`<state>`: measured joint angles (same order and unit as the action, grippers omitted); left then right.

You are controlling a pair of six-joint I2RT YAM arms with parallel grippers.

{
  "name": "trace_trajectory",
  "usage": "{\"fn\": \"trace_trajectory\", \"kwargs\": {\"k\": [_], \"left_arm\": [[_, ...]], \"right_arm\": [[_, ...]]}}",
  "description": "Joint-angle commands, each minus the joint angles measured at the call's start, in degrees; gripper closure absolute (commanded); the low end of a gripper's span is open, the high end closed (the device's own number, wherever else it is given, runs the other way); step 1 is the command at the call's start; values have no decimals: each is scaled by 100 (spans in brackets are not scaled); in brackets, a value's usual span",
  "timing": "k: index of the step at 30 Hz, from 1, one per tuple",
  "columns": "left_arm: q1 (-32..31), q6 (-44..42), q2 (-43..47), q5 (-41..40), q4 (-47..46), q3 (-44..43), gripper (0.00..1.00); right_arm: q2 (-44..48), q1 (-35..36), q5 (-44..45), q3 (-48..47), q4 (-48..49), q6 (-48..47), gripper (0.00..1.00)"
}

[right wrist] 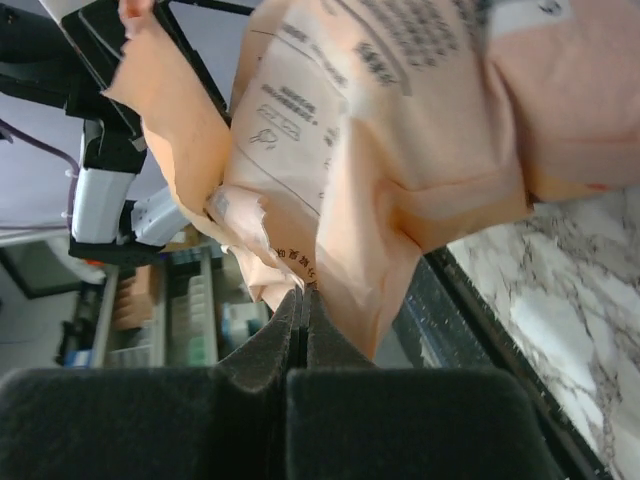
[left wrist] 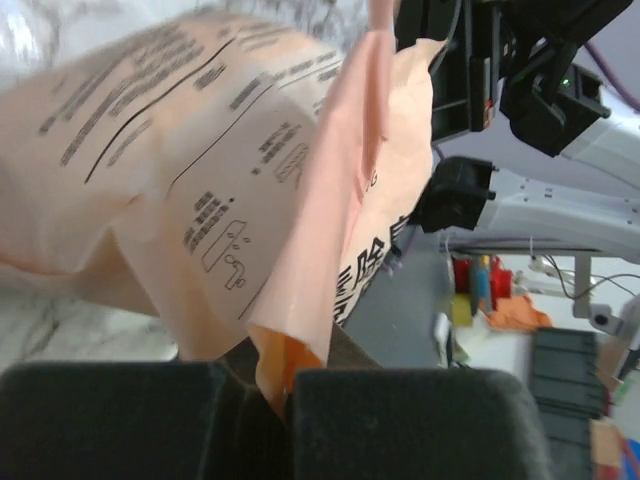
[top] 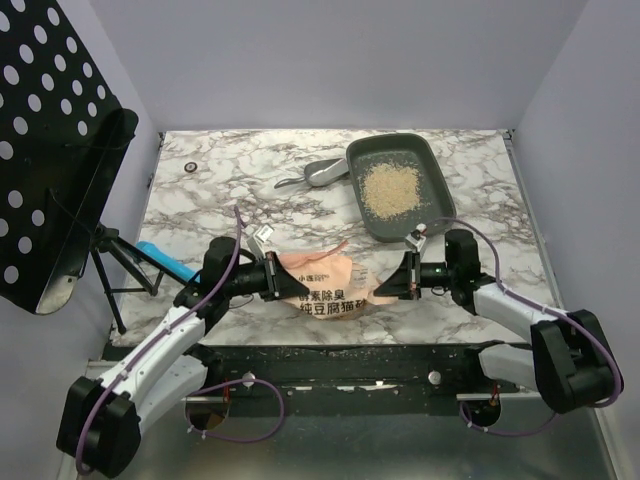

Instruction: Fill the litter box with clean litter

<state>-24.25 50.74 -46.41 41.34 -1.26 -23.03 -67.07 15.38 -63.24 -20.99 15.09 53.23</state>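
The dark grey litter box (top: 432, 160) stands at the back right of the marble table, with a patch of pale tan clean litter (top: 391, 188) heaped inside it. An orange-tan printed bag (top: 330, 283) hangs between my two arms near the table's front edge. My left gripper (top: 296, 285) is shut on the bag's left edge; the film (left wrist: 275, 375) is pinched between its jaws. My right gripper (top: 384, 284) is shut on the bag's right edge (right wrist: 300, 280). Both wrist views are filled by the bag (left wrist: 200, 190).
A small grey scoop (top: 318, 175) lies left of the litter box. A black perforated stand (top: 50, 140) leans at the far left, with a blue object (top: 165, 260) below it. A small dark ring (top: 191, 165) sits at the back left.
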Motion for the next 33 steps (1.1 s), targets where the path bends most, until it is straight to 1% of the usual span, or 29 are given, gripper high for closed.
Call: {"fn": "trace_trajectory", "kwargs": {"k": [1, 3, 5, 7, 9, 13, 16, 17, 19, 20, 21, 23, 25, 29, 33], "left_arm": [[8, -53, -841, 726, 1424, -17, 100], [8, -327, -1132, 761, 1690, -140, 100], [8, -380, -1186, 700, 1760, -202, 100], [17, -573, -1186, 525, 2058, -412, 100], [43, -705, -1177, 314, 2304, -614, 100], [122, -837, -1133, 68, 2533, -940, 100], [175, -873, -1124, -152, 2675, -1116, 100], [184, -856, -1124, -196, 2640, -1134, 100], [201, -847, -1150, -258, 2613, -1125, 100], [201, -847, -1151, -284, 2613, -1134, 100], [201, -847, -1151, -319, 2622, -1134, 100], [210, -855, -1142, -355, 2613, -1143, 100], [219, -899, -1168, -364, 2657, -1195, 100], [254, -1031, -1238, -443, 2771, -1292, 100], [280, -1092, -1291, -487, 2859, -1380, 100]], "right_arm": [[-438, -8, -276, 140, 126, 592, 100], [-596, -8, -250, 148, 117, 592, 100], [-676, -8, -189, 140, 99, 461, 100], [-641, -8, -101, 35, -75, 294, 100], [-527, -8, 127, -272, -715, -223, 100], [-333, -8, 549, -756, -1463, -901, 100], [-281, -8, 1023, -1291, -2516, -1726, 100], [-228, -8, 1146, -1441, -2755, -1998, 98], [-79, 0, 1532, -1775, -3247, -2499, 81], [-9, 0, 1734, -1916, -3441, -2772, 73], [53, 9, 1910, -2074, -3643, -2983, 69], [132, 79, 2253, -2364, -3925, -3353, 62], [290, 281, 2684, -2576, -3988, -3608, 57], [694, 1070, 3150, -3041, -3962, -4275, 45], [941, 1827, 2985, -3349, -3996, -5207, 44]]}}
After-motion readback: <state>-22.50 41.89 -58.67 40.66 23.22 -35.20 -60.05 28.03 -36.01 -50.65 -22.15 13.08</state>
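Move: Both shut grippers already hold the litter bag at its two sides. Its middle is about 8 cm to the right of the left hand and 9 cm to the left of the right hand, some 2 cm ahead and roughly 5 cm below them. From the right hand the litter box is about 33 cm ahead and 9 cm to the right, and the scoop some 37 cm ahead and 16 cm left, both about 10 cm lower. The right fingers let go of the bag's right side after a 2 cm dip, opening to about half as that hand swings forward some 7 cm, then climbs away, fingers dipping and the wrist rolling about 40 degrees. The left keeps its pinch throughout, pressing down and slightly back about 5 cm, then easing back up and forward a couple of centimetres and holding there. ##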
